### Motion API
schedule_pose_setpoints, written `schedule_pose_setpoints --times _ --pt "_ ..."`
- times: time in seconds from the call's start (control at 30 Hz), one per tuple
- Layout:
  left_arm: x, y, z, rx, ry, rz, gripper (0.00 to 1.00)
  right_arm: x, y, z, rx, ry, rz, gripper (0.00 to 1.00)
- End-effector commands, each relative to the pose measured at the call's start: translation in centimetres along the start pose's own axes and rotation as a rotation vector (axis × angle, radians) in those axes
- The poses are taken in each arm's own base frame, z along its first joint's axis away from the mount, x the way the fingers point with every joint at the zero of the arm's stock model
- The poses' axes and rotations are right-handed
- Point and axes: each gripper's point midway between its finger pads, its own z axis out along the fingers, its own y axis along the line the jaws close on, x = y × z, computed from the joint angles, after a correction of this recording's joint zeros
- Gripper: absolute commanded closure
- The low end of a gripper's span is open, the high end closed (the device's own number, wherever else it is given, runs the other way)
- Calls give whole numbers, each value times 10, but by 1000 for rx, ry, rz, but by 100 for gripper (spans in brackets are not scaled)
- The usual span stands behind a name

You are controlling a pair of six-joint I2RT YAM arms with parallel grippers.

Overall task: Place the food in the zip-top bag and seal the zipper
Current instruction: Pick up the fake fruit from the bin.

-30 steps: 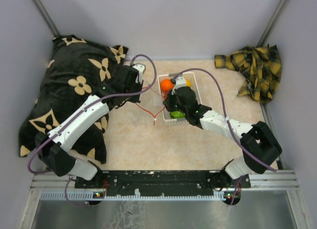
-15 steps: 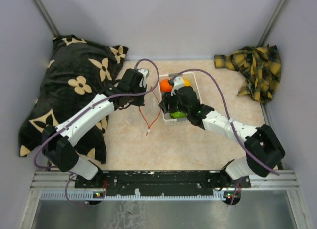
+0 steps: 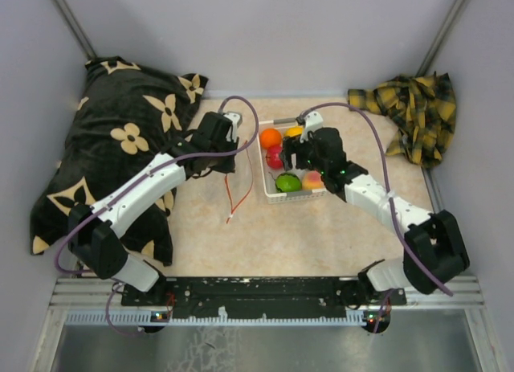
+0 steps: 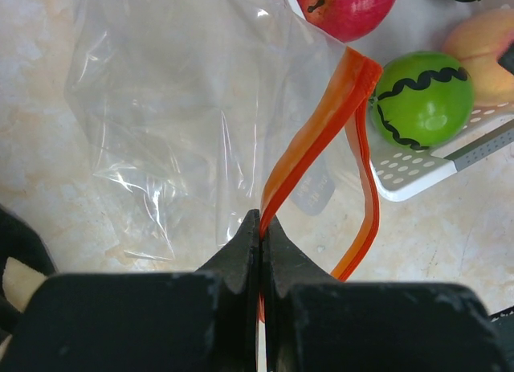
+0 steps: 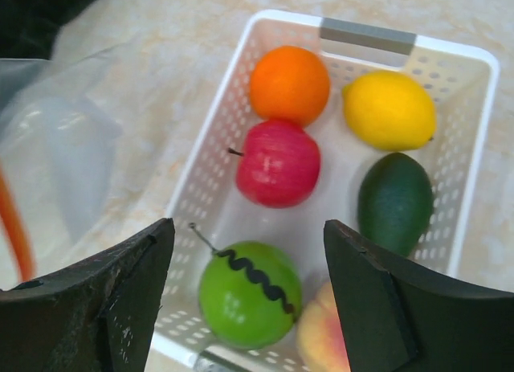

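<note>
The clear zip-top bag [image 4: 177,107] hangs crinkled below my left gripper [image 4: 263,227], which is shut on its red-orange zipper [image 4: 313,143]. The zipper's two strips part into a narrow loop [image 3: 233,189] just left of the basket. My right gripper [image 5: 247,227] is open and empty above the white basket [image 5: 210,159]. In the basket lie the orange [image 5: 289,83], lemon [image 5: 389,109], red apple [image 5: 278,163], avocado [image 5: 395,202], lime [image 5: 250,294] and peach [image 5: 323,333]. The lime sits between the open fingers, with the gripper above it.
A black pillow with tan flowers [image 3: 120,143] fills the left side under the left arm. A yellow plaid cloth [image 3: 414,115] lies at the back right corner. Grey walls close in the back and both sides.
The right gripper has moved right and back, from the basket's left edge by the bag to over the basket, uncovering the fruit. The zipper loop has narrowed and hangs straighter under the left gripper.
</note>
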Motion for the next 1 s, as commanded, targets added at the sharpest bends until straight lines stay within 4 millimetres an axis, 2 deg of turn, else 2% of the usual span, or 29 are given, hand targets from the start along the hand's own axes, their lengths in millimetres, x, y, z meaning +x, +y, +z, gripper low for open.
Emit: schedule_pose_setpoints --times 0.0,0.13,0.2,0.3,0.4,0.43,0.5,0.7,0.97 --pt "3 -5 7 23 9 -7 100 -4 -34 17 139 44 -125 24" --pt "3 -5 6 22 7 -7 100 8 -59 36 248 120 -192 21" --pt "3 -5 7 22 7 -7 100 14 -64 45 254 155 -230 20" --pt "4 -5 7 25 12 -7 100 22 -55 59 173 177 -282 18" --pt "4 -6 8 30 13 -6 100 17 -40 67 74 136 -333 11" --pt "4 -6 8 30 13 -6 100 25 -40 74 56 148 -345 8" --pt "4 -6 7 29 12 -6 100 30 -37 83 26 152 -366 4" --pt "4 -6 7 31 12 -8 100 41 -38 108 4 184 -384 1" --pt "5 -7 8 35 15 -7 100 53 -47 127 32 195 -386 1"
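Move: The red apple in the bin lies about 9 cm ahead of the right hand, 3 cm to its left and 15 cm below. The orange sits some 6 cm beyond the apple, 1 cm farther left. The lemon is about 6 cm beyond the apple and 7 cm to its right, the avocado 10 cm right of the apple and level with it. The green fruit is 8 cm nearer and 3 cm to the apple's right. From the left hand the apple is about 12 cm ahead, 14 cm right and 15 cm below. Down and forward into the bin goes the right hand, sinking some 12 cm and reaching about 7 cm towards the red apple, swinging slightly right first and then back left. It rolls its left side down about 25 degrees so the fingers point more steeply, and they spread from three-quarters open to fully open, ending on either side of the apple without closing. ##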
